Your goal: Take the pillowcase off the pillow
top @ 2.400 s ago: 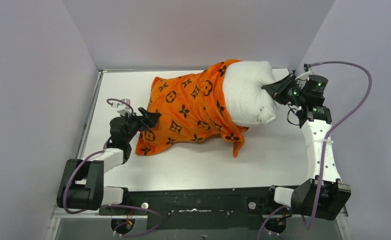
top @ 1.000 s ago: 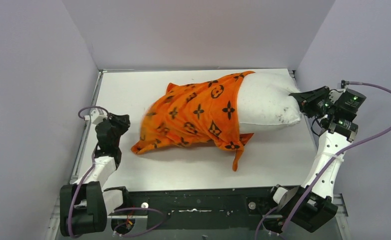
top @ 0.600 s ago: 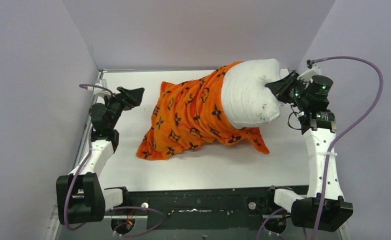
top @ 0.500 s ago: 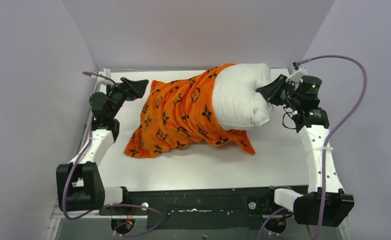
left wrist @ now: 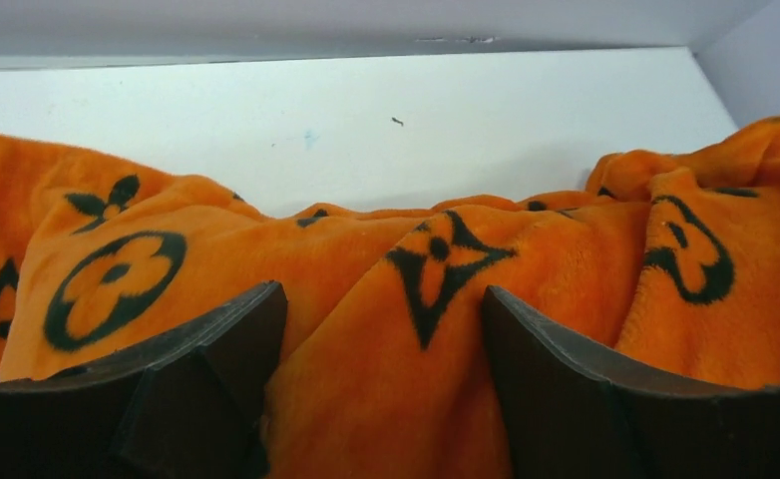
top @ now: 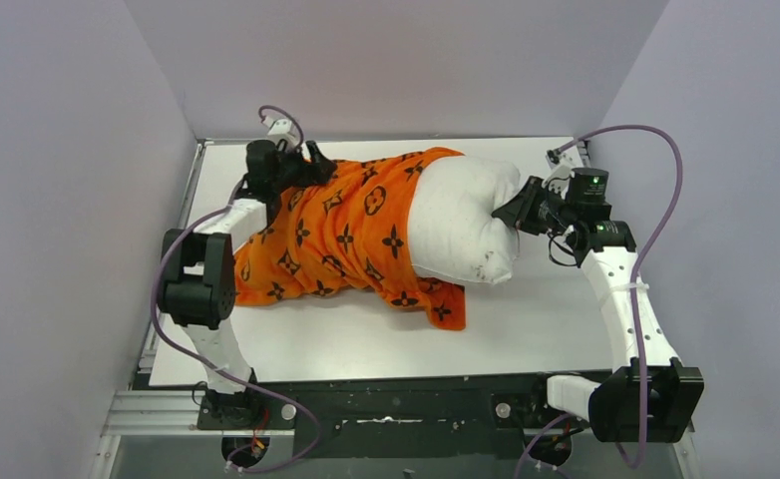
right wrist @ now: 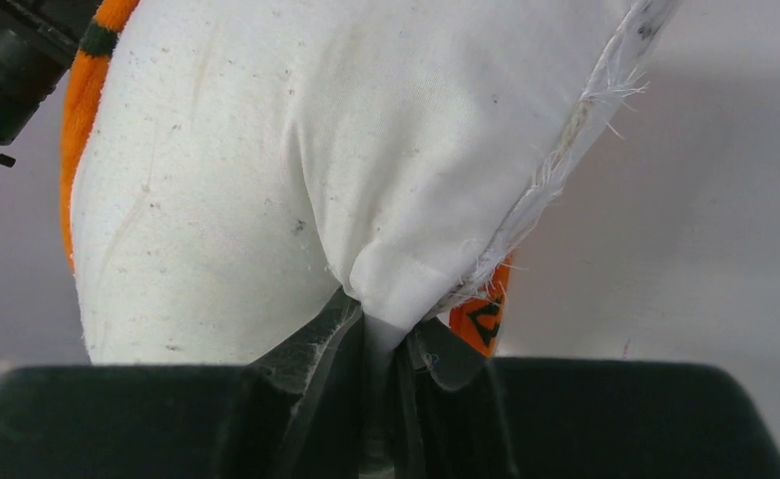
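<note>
The white pillow [top: 456,225] lies across the table, its left part still inside the orange pillowcase [top: 346,235] with black motifs. My right gripper [top: 514,212] is shut on the pillow's bare right end; the right wrist view shows white pillow [right wrist: 296,150] fabric pinched in the right gripper [right wrist: 381,339]. My left gripper [top: 306,160] sits at the pillowcase's far left top. Seen from the left wrist, the left gripper [left wrist: 381,299] is open, its fingers [left wrist: 226,334] straddling a raised fold of pillowcase [left wrist: 416,359]. A strip of the pillowcase [right wrist: 89,60] edges the pillow.
The white table [top: 546,319] is boxed in by grey walls [top: 77,150] on the left, back and right. A loose flap of the orange cover [top: 446,309] trails toward the front. The left arm's cable [top: 276,115] loops up near the back wall.
My left arm swung from the table's left side to the pillowcase's far top edge, and its jaws partly closed. The pillow and pillowcase shifted left. The right gripper kept its hold.
</note>
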Tool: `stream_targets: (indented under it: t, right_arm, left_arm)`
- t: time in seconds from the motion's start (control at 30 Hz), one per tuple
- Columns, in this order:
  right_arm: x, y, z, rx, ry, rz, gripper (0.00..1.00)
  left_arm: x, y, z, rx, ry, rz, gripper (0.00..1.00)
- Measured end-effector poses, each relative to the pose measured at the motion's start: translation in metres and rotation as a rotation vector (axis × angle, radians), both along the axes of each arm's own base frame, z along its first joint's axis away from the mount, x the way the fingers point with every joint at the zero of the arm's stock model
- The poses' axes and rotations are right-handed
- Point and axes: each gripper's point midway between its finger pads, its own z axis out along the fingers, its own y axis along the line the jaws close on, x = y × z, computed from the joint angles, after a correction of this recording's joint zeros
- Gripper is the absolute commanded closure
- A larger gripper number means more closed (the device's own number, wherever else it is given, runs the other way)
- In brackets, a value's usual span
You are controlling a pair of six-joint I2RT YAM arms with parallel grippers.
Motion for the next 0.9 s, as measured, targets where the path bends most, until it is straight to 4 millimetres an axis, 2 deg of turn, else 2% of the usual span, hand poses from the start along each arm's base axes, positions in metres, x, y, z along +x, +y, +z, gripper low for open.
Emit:
stream_targets:
  t: [0.07, 0.1, 0.2, 0.33, 0.47, 0.53, 0.63, 0.7, 0.73, 0.8, 0.9]
  right_arm:
    - [0.000, 0.001, 0.001, 0.002, -0.004, 0.002, 1.00]
    - [0.000, 0.002, 0.001, 0.002, -0.005, 0.004, 1.00]
    - [0.001, 0.002, 0.001, 0.002, -0.006, 0.004, 1.00]
    - [0.002, 0.000, 0.000, -0.005, -0.005, -0.007, 1.00]
    - [0.003, -0.003, 0.001, -0.008, -0.007, -0.024, 1.00]
    - [0.003, -0.010, 0.005, 0.013, -0.008, -0.053, 1.00]
    - [0.003, -0.043, 0.019, 0.121, -0.038, -0.167, 1.00]
    - [-0.004, -0.071, 0.024, 0.194, -0.050, -0.269, 1.00]
    - [-0.009, -0.086, 0.025, 0.231, -0.049, -0.331, 1.00]
    - [-0.017, -0.104, 0.026, 0.297, -0.044, -0.422, 1.00]
    - [-0.022, -0.109, 0.024, 0.381, -0.025, -0.469, 1.00]
  left_arm:
    - [0.008, -0.014, -0.007, 0.067, 0.009, -0.018, 0.97]
    - [0.010, -0.021, -0.010, 0.093, 0.012, -0.033, 1.00]
    - [0.018, -0.032, -0.014, 0.145, 0.023, -0.044, 1.00]
    - [0.027, -0.024, -0.021, 0.177, 0.086, -0.002, 1.00]
    - [0.031, -0.001, -0.027, 0.174, 0.135, 0.092, 1.00]
    - [0.028, 0.025, -0.033, 0.140, 0.164, 0.170, 1.00]
    - [0.011, 0.086, -0.045, 0.057, 0.226, 0.331, 1.00]
    - [-0.011, 0.122, -0.056, 0.007, 0.270, 0.427, 1.00]
    - [-0.024, 0.131, -0.063, -0.010, 0.297, 0.456, 1.00]
    - [-0.043, 0.134, -0.075, -0.024, 0.338, 0.485, 1.00]
    - [-0.060, 0.133, -0.088, -0.027, 0.370, 0.507, 1.00]
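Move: The fold of pillowcase my open left fingers straddle lies about 2 cm ahead, 3 cm right and 2 cm below that hand. From there, the case's opening rim is some 19 cm right and 12 cm back, with the bare white pillow end about 29 cm right and 11 cm back. My right hand already grips the pillow end, whose bulk is about 8 cm to its left; the rim is roughly 18 cm left, level ahead, and the fold 39 cm left, 12 cm ahead. I nudge my left hand about 3 cm right and a little forward and down, pinching the pillowcase fold shut, then haul it some 16 cm left, backing and sinking, while the wrist swings counter-clockwise and tips down. My right hand holds still, keeping its grip on the pillow, then late on pulls about 11 cm right, away from my left hand, twisting clockwise. ##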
